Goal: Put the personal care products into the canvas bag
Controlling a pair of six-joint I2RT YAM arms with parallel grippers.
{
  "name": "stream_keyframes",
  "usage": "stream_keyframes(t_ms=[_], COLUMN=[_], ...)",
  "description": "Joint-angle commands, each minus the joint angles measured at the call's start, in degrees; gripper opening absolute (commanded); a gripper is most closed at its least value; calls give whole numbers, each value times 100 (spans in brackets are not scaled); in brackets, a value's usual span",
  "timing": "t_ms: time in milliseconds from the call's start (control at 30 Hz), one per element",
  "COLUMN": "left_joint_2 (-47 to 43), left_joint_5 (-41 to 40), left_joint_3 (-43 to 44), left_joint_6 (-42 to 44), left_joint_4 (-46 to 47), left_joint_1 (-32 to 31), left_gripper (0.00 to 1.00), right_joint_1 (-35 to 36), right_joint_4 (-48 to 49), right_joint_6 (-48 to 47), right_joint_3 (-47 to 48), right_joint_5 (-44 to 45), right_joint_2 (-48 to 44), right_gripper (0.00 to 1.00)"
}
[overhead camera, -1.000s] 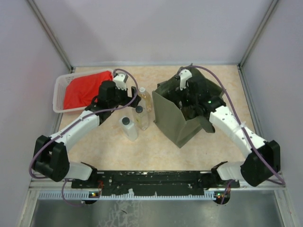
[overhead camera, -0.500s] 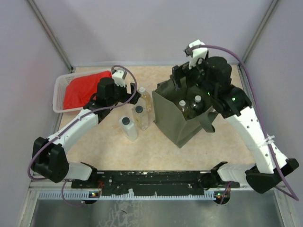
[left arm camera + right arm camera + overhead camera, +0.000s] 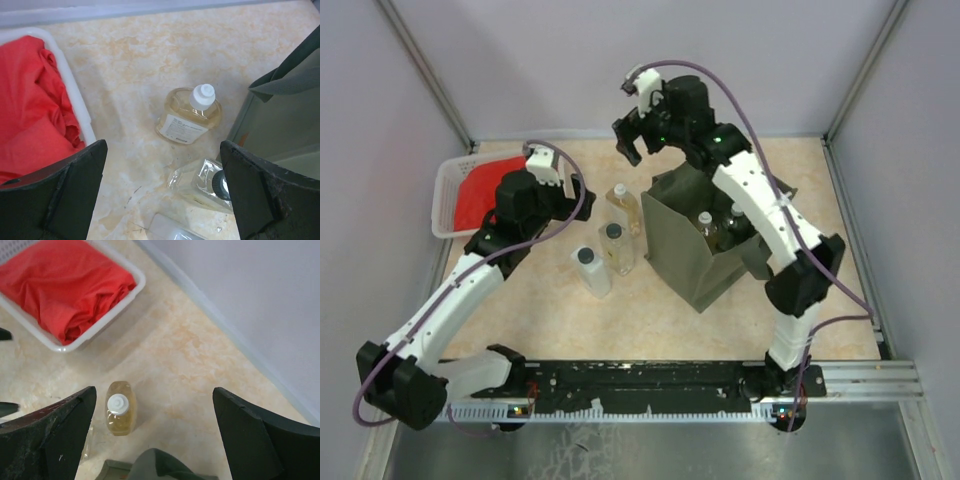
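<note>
The olive canvas bag [image 3: 695, 255] stands open right of centre, and two bottles [image 3: 706, 223] show inside it. Left of the bag stand three personal care products: an amber bottle with a white cap [image 3: 623, 205] [image 3: 190, 115] [image 3: 119, 412], a clear bottle with a black cap [image 3: 616, 246] [image 3: 202, 182] and a white bottle with a dark cap [image 3: 590, 270] [image 3: 170, 231]. My left gripper [image 3: 572, 192] [image 3: 162, 192] hangs open just left of these, with nothing between its fingers. My right gripper [image 3: 628, 140] [image 3: 155, 422] is open and empty, high above the bag's far-left corner and the amber bottle.
A white lattice basket [image 3: 448, 195] [image 3: 100, 320] holding a red cloth [image 3: 485, 195] [image 3: 30, 120] [image 3: 65, 285] sits at the far left. A bag handle [image 3: 160, 465] pokes into the right wrist view. Walls close the table on three sides.
My right gripper has risen out of the bag and swung back and to the left, uncovering the bottles inside. My left arm has drawn back a little to the left.
</note>
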Motion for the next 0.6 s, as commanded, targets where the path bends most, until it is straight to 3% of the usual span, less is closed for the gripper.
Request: stream_keyframes(t_ms=[0,267,567], left_joint_2=[-415,-675,-913], left_joint_5=[-289,-256,-137], left_joint_3=[201,140,-93], left_joint_6=[-38,-46,-105], left_joint_4=[-260,-331,-373], left_joint_1=[9,6,12], left_gripper=[100,100,100], right_joint_1=[259,471,553], right_joint_4=[-578,-931,-1187], right_joint_6=[-387,-502,-500], right_joint_3=[747,929,651], right_joint_5=[-216,-123,30], right_joint_2=[708,1468,1725], right_gripper=[99,99,99])
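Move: The right hand hangs open high over the far side of the table; the white-capped amber bottle is about 28 cm below it, some 2 cm ahead and 4 cm left. The dark-capped clear bottle stands roughly 7 cm nearer the base than that one, the white bottle about 14 cm nearer and 7 cm farther left. The bag's middle lies some 17 cm right of the hand and 7 cm back. From the left hand the amber bottle is about 9 cm ahead, 8 cm right, 18 cm down. No contact yet: the right hand drops about 16 cm towards the white-capped amber bottle, drifting some 5 cm left and easing off near the cap, while the wrist tips the wide-open fingers down by roughly 20 degrees. The left hand, also open and empty, clears away from the bottles, rising about 3 cm and drawing back a couple. ##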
